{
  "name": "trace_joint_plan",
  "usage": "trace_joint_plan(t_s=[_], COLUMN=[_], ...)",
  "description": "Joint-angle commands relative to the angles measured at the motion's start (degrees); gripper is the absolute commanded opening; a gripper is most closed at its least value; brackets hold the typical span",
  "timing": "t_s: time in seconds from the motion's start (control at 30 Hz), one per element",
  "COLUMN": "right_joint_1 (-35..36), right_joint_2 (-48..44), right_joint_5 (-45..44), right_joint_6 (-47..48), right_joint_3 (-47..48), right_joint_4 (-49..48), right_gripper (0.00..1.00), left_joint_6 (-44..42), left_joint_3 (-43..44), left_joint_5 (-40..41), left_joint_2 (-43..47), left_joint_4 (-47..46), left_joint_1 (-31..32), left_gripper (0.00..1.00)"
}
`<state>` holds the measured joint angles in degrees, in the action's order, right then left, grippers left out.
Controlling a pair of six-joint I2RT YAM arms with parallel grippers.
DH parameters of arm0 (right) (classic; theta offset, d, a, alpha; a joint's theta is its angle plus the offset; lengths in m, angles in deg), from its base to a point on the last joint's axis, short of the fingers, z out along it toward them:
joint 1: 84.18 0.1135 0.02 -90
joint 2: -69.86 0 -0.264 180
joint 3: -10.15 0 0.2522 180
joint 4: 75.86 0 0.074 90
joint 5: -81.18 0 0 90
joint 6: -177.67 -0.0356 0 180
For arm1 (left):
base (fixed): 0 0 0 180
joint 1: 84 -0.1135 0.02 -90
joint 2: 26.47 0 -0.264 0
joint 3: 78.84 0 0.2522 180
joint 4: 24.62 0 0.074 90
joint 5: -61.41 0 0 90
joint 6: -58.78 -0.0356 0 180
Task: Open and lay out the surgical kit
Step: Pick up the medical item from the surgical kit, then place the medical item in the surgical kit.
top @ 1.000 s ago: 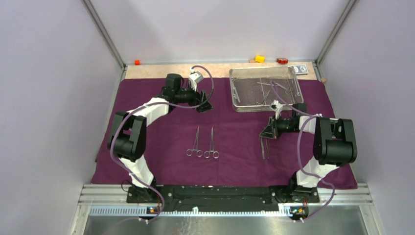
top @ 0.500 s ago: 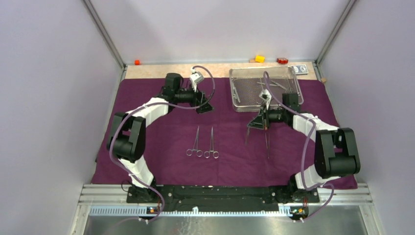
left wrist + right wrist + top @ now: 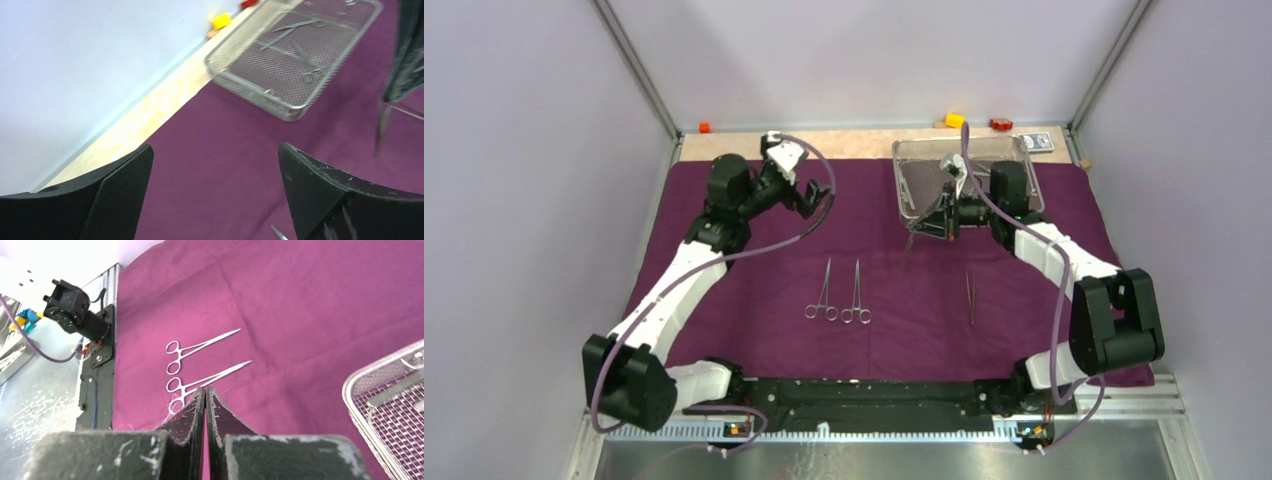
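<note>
The dark purple cloth wrap [image 3: 754, 270] lies spread flat. The wire-mesh steel tray [image 3: 898, 180] stands at the back right with slim tools inside. Two ring-handled clamps [image 3: 822, 295] [image 3: 857, 295] lie side by side mid-cloth, and tweezers [image 3: 970, 297] lie to their right. My right gripper [image 3: 922, 226] hovers at the tray's near left corner, shut on a slim steel tool [image 3: 381, 125] that dangles below it. That tool is hidden in the right wrist view, where the fingers [image 3: 197, 405] press together. My left gripper [image 3: 812, 197] hangs open over bare cloth at the back left, holding nothing.
A yellow block [image 3: 954, 120], a red block [image 3: 1001, 124] and a blue-white card packet [image 3: 1038, 141] sit behind the tray. An orange block [image 3: 704, 127] is at the back left corner. A bare wooden strip [image 3: 854, 143] runs behind the cloth, and walls enclose three sides.
My right gripper has travelled up and left from the cloth to the tray's corner, the slim tool moving with it. My left arm has stretched out and its gripper has shifted left.
</note>
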<state>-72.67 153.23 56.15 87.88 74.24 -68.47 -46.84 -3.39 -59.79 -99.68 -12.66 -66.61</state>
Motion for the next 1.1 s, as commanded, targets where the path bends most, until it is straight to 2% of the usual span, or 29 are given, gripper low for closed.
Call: trace_joint_plan(t_s=[0.0,0.07,0.17,0.27,0.43,0.53,0.63,0.77,1.07], right_joint_1=[3.8,5.4,7.8,9.3,10.4,10.9,11.3,11.5,11.5], right_joint_2=[-2.1,-2.0,-2.0,-2.2,-4.2,-5.4,-6.6,-7.4,-8.4], right_joint_5=[1.4,2.1,3.5,4.8,7.3,8.9,9.6,10.0,8.1], right_joint_6=[-1.8,-1.5,-1.1,-1.1,-3.6,-4.4,-4.8,-6.0,-7.4], right_joint_3=[4.1,4.4,4.8,5.1,4.6,4.4,4.5,4.0,3.2], right_joint_4=[-3.6,-3.7,-4.1,-4.4,-8.4,-9.6,-10.0,-10.9,-13.4], right_gripper=[0.0,0.0,0.0,0.0,0.0,0.0,0.0,0.0,0.0], left_joint_6=[1.1,-1.7,-1.7,0.1,0.2,1.4,2.8,6.2,8.7], left_joint_3=[-11.0,-11.8,-10.6,-9.8,-8.3,-9.0,-9.7,-9.8,-13.8], left_joint_5=[13.7,5.0,-9.9,-24.6,-37.3,-40.5,-39.9,-38.8,-40.8], left_joint_2=[4.7,4.0,1.7,-1.6,-6.2,-8.2,-9.9,-12.3,-14.0], left_joint_4=[-8.9,-7.2,-4.7,-6.4,-6.1,-7.9,-10.9,-15.7,-19.3], left_joint_1=[0.1,0.1,0.1,1.3,6.1,9.5,12.8,13.4,15.5], left_gripper=[0.99,0.99,0.99,0.93,0.88,0.88,0.87,0.83,0.55])
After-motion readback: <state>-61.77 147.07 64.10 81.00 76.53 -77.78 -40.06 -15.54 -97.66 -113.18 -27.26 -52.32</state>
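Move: The shut right fingers already hold a pair of tweezers; its middle lies some 22 cm to the left hand's right, 4 cm back and 14 cm below. Equally from the left hand, the nearer scissors-like clamp lies on the cloth about 10 cm back, 9 cm right, 29 cm down. The left gripper is 22 cm left of the right hand, 3 cm ahead and 11 cm above; the tray's middle is 23 cm ahead, 13 cm right, 16 cm below. The open left hand, after a brief small swing left, sinks and sweeps some 15 cm back and 12 cm right, ending 11 cm lower, towards the hanging tweezers, turning about 50 degrees clockwise, tipping down and starting to close around their lower end. The right hand keeps its grip and brings them back and left to meet it, then mostly lifts, about 7 cm. ##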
